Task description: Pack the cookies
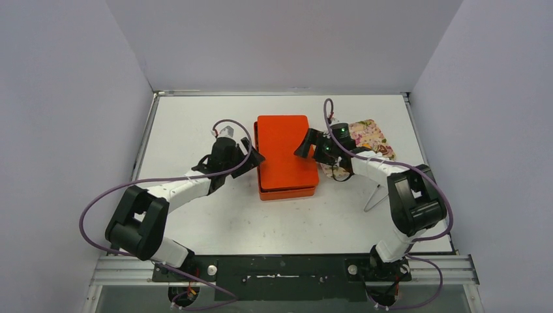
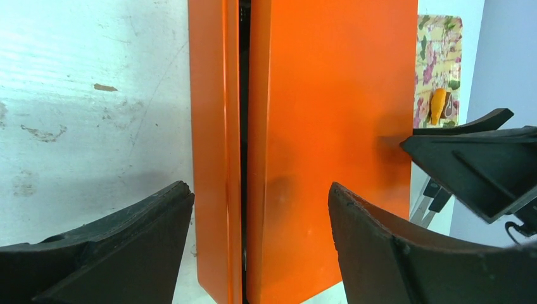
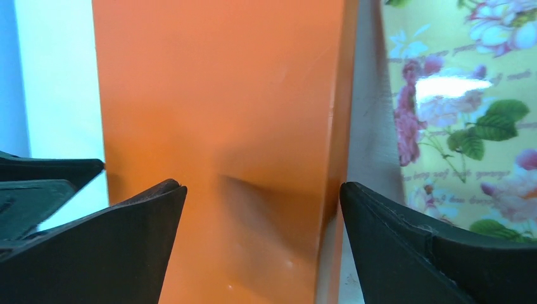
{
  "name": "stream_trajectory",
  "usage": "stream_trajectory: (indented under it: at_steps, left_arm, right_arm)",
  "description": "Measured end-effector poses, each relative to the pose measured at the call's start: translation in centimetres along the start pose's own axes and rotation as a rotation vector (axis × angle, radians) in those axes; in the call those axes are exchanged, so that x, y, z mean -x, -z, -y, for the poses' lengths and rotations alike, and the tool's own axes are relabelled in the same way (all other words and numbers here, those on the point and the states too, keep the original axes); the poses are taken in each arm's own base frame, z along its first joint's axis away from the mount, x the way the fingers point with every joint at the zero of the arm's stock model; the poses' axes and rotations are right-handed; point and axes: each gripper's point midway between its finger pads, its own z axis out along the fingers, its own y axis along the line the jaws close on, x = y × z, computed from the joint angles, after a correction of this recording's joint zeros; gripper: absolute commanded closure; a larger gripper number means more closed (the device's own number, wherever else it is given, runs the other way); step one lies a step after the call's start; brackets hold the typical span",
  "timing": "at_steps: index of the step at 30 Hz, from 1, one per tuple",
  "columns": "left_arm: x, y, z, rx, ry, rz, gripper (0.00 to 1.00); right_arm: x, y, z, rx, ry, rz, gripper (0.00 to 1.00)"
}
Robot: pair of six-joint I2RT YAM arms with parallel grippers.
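An orange box (image 1: 285, 156) lies in the middle of the table, its lid (image 2: 329, 126) resting on the base (image 2: 212, 126) with a dark slit between them. My left gripper (image 1: 251, 160) (image 2: 258, 190) is open at the box's left edge, one finger on each side of that slit. At the right edge my right gripper (image 1: 303, 147) (image 3: 263, 187) hangs open over the lid (image 3: 221, 126). Neither holds anything. One small orange cookie (image 2: 438, 104) and a brown one beside it show on the flowered tray (image 2: 437, 57); any other cookies are hidden.
The flowered tray (image 1: 368, 137) (image 3: 456, 95) lies right of the box, partly behind the right arm. A thin grey wire piece (image 1: 375, 195) rests on the table near the right arm's elbow. Grey walls stand close on both sides.
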Motion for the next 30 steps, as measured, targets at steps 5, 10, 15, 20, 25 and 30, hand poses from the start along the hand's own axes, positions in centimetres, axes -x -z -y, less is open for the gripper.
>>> stream_trajectory:
  at_steps: [5, 10, 15, 20, 25, 30]
  left_arm:
    - [-0.6, -0.1, 0.1, -0.011, 0.0, -0.03, 0.25]
    - [-1.3, -0.4, 0.0, -0.018, 0.002, -0.059, 0.26]
    - [-1.7, -0.6, 0.0, -0.025, 0.005, -0.08, 0.28]
    - [-1.8, -0.6, 0.4, -0.042, 0.011, -0.086, 0.28]
    - [-1.8, -0.7, 0.6, -0.054, 0.012, -0.087, 0.29]
    - [-1.9, -0.9, 0.5, -0.056, 0.014, -0.091, 0.31]
  right_arm:
    - [1.6, 1.3, 0.9, 0.069, -0.082, 0.04, 0.19]
    - [2.2, 2.0, 1.0, 0.156, -0.15, 0.055, 0.25]
    - [2.5, 2.3, -0.2, 0.227, -0.15, 0.057, 0.25]
    - [2.3, 1.9, -0.2, 0.247, -0.152, 0.054, 0.23]
    - [1.2, 1.1, 0.6, 0.237, -0.171, 0.031, 0.24]
    - [0.7, 1.1, 0.6, 0.243, -0.171, 0.017, 0.37]
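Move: The lid lies on the box with its left edge about 1 cm to the left hand's right; its middle is some 9 cm right of that hand, 1 cm back and 3 cm lower. From the right hand, the lid's middle is about 5 cm left, 3 cm back and 2 cm below, with the box directly beneath the lid, its middle some 5 cm lower than the hand. The floral tray stands about 15 cm to the right hand's right, 2 cm back and 8 cm lower. Working at the lid's right edge, the right hand shifts right about 2.5 cm while rising some 3 cm, then eases down again with its inner finger over the lid, rolling about 15 degrees left side up and closing partway. At the left edge the left hand creeps right some 2 cm and sinks about 1 cm, fingers still spread; finger contact isn't clear on either side. ##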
